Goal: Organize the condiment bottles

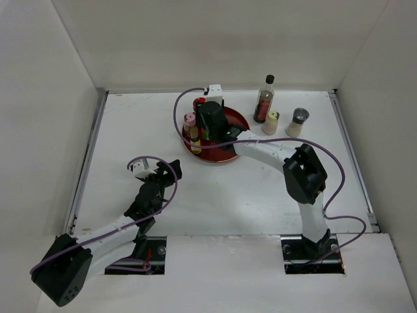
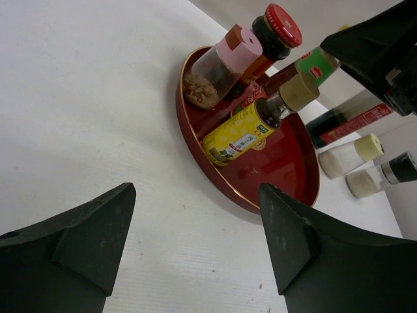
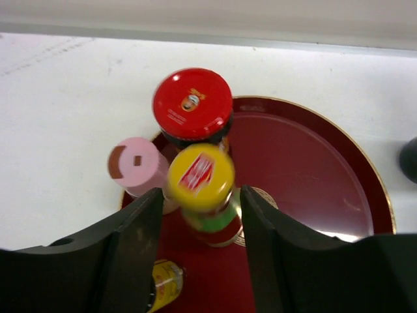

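Note:
A round red plate (image 1: 228, 158) holds a red-capped jar (image 3: 192, 104), a pink-capped jar (image 3: 138, 166), a yellow-capped bottle with a green label (image 3: 201, 177) and a yellow-labelled bottle with a tan cap (image 2: 247, 130). My right gripper (image 3: 201, 215) hangs over the plate with its jaws open on either side of the yellow-capped bottle, and small gaps show. To the right of the plate stand the tall black-capped bottle (image 1: 264, 98), a cream-capped one (image 1: 271, 122) and a grey-capped one (image 1: 298, 122). My left gripper (image 2: 195, 222) is open and empty over bare table, short of the plate.
White walls enclose the table on the left, back and right. The right arm (image 1: 273, 153) reaches across from the near right to the plate. The left arm (image 1: 117, 225) lies low at the near left.

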`<state>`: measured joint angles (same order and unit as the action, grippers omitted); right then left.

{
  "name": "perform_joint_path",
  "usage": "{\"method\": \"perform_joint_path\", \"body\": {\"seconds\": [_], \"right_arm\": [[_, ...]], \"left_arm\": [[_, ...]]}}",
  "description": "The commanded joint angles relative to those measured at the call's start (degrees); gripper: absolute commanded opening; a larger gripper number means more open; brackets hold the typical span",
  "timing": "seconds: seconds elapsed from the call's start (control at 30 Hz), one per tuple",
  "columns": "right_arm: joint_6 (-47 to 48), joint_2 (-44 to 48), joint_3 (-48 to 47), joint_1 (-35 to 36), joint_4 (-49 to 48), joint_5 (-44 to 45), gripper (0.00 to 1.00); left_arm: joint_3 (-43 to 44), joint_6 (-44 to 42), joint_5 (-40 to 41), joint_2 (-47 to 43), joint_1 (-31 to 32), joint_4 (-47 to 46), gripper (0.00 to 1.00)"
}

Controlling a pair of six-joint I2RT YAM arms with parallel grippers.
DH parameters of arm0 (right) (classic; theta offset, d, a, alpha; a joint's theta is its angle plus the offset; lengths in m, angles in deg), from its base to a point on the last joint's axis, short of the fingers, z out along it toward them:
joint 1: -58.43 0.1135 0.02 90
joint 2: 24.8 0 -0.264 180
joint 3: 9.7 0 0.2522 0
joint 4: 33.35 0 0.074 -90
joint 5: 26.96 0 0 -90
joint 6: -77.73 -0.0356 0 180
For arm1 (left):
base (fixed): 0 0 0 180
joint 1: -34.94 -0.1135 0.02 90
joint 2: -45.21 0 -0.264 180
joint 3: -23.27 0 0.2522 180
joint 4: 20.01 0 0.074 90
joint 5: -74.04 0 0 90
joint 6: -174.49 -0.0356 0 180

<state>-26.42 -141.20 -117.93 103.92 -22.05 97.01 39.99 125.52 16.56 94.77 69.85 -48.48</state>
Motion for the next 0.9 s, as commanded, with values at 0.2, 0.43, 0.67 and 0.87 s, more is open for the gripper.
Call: {"method": "perform_joint_path", "body": {"seconds": [0.2, 0.43, 0.67, 0.87], "right_arm": [[-2.46, 6.96, -1.15, 1.48, -5.98, -0.93, 0.7], [-1.32, 18.21, 7.89, -2.02, -7.82, -1.19, 0.8], [2.46, 24.11, 11.51, -17.22, -4.84, -0.93, 0.88], [6.24, 16.4, 2.82, -25.49, 1.83, -5.32, 0.94]], "left_arm": [[-0.76, 0.62, -0.52, -1.22, 0.02, -2.41, 0.75], [-0.76, 0.62, -0.43, -1.22, 0.28, -2.32, 0.75], [-0.59, 0.62, -0.35, -0.17, 0.63, -2.85, 0.75], [-0.5, 0.62, -0.35, -0.08, 0.72, -2.94, 0.75]]}}
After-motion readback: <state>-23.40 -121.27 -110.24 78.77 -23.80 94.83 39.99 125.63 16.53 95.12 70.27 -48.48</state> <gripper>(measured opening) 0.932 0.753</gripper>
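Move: The right hand is around the neck of the green-labelled bottle on the tray, whose middle is some 5 cm below. The tall black-capped bottle stands about 20 cm to its right and 8 cm farther out, middle slightly lower. The yellow-capped shaker is roughly 22 cm right, 2 cm ahead and 9 cm down; the red-lidded jar, 5 cm ahead and 2 cm left, 7 cm down. From the left hand, the tall bottle is about 26 cm ahead, 35 cm right. Upwards first and slightly back, the right hand spreads its already loosening fingers and comes free of the green-labelled bottle, then sweeps fast to the right, some 25 cm, and forward towards the tall black-capped bottle. It ends about 13 cm higher, just starting to sink, fingers nearly fully open, having swung some 20 degrees clockwise with the fingertips tipped up. ##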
